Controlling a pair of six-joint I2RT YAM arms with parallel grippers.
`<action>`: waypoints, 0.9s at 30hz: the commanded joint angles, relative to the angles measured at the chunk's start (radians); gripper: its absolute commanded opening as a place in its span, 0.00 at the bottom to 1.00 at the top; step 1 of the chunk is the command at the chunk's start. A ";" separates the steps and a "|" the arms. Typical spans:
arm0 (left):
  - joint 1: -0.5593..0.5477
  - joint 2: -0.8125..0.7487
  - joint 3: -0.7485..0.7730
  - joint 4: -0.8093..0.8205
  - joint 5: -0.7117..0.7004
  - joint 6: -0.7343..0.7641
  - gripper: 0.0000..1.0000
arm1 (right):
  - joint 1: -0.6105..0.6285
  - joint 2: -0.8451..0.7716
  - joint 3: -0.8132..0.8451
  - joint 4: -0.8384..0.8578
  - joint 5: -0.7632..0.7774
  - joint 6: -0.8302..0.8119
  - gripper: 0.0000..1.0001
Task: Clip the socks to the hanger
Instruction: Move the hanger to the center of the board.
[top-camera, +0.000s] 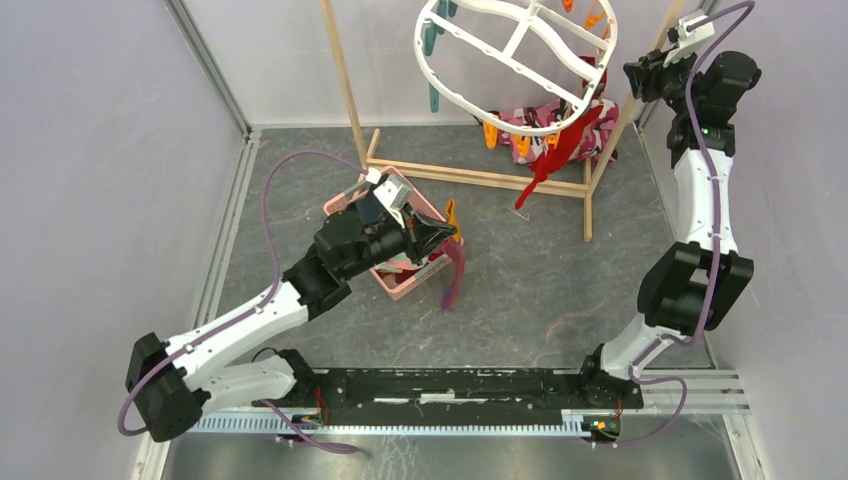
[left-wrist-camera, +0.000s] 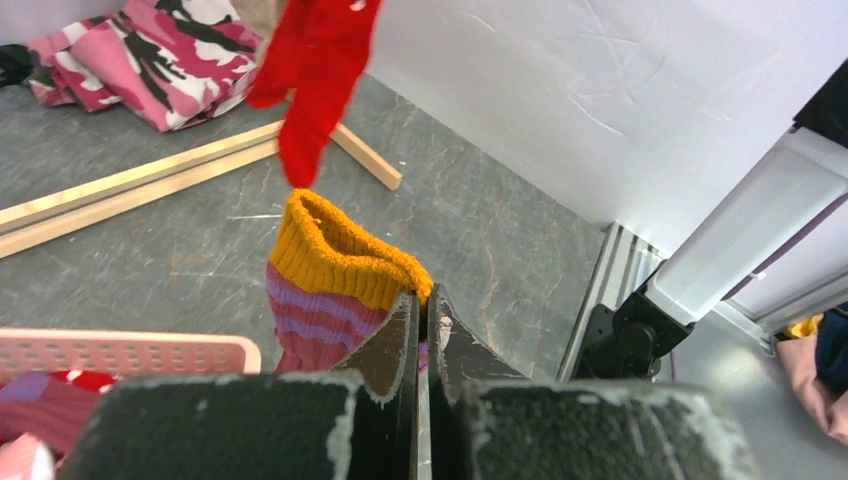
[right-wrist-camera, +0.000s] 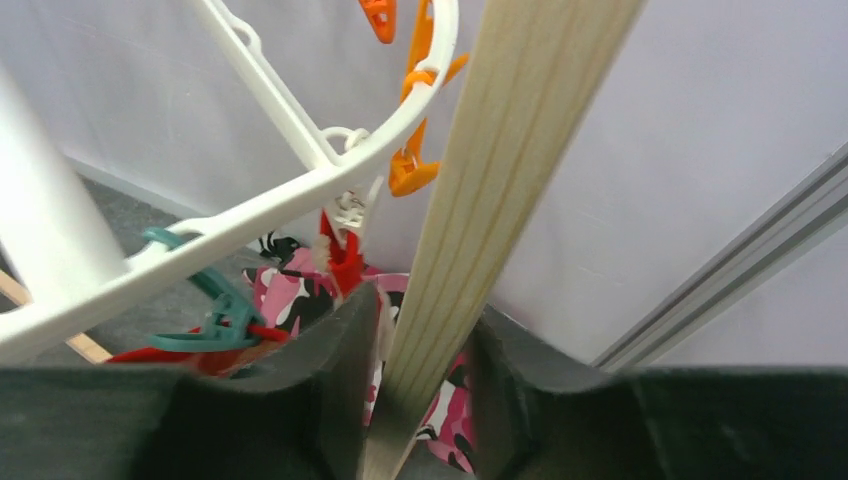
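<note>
My left gripper (top-camera: 447, 236) (left-wrist-camera: 422, 300) is shut on a sock (left-wrist-camera: 335, 285) with a yellow cuff and pink and purple stripes. The sock (top-camera: 453, 272) hangs beside the pink basket. The white oval hanger (top-camera: 478, 97) (right-wrist-camera: 300, 190), with orange pegs (right-wrist-camera: 410, 170) and teal pegs (right-wrist-camera: 215, 312), hangs tilted at the back. A red sock (top-camera: 562, 148) (left-wrist-camera: 318, 75) (right-wrist-camera: 345, 262) dangles from one of its pegs. My right gripper (top-camera: 640, 76) (right-wrist-camera: 425, 310) is high at the back right, its fingers open on either side of the rack's wooden pole (right-wrist-camera: 520, 150).
A pink basket (top-camera: 398, 288) (left-wrist-camera: 130, 350) with more socks sits under the left arm. The wooden rack's base bars (top-camera: 480, 176) (left-wrist-camera: 140, 180) lie across the floor. A pink, black and white camouflage cloth (top-camera: 535, 120) (left-wrist-camera: 170, 60) lies behind them. Walls close in on both sides.
</note>
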 joint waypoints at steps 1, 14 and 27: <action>-0.031 0.046 0.084 0.123 0.043 -0.049 0.02 | -0.027 -0.007 0.031 0.063 -0.041 -0.116 0.54; -0.100 0.150 0.223 0.002 0.057 0.069 0.02 | -0.167 -0.467 -0.319 -0.408 -0.280 -0.502 0.97; -0.116 0.165 0.255 -0.099 0.016 0.227 0.02 | -0.128 -0.687 -0.440 -1.222 -0.678 -1.304 0.98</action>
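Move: The right fingers are still closed on the rack's right wooden post. From that hand the striped sock held by the left hand hangs about 31 cm back, 35 cm left and 18 cm lower; the red socks are 8 cm back, 13 cm left, 10 cm below. From the left hand the hanger's centre lies some 35 cm ahead, 14 cm right and 15 cm up, the red socks 23 cm ahead, 23 cm right, level. The right hand lets go of the post by opening its fingers wide, then backs off quickly about 25 cm towards its base, bending left and down towards the striped sock in the second half while the wrist turns some 30 degrees counter-clockwise and rolls left side down. The left hand keeps its pinch on the striped sock's cuff and carries it about 5 cm right, rising a few centimetres before easing partway down. ##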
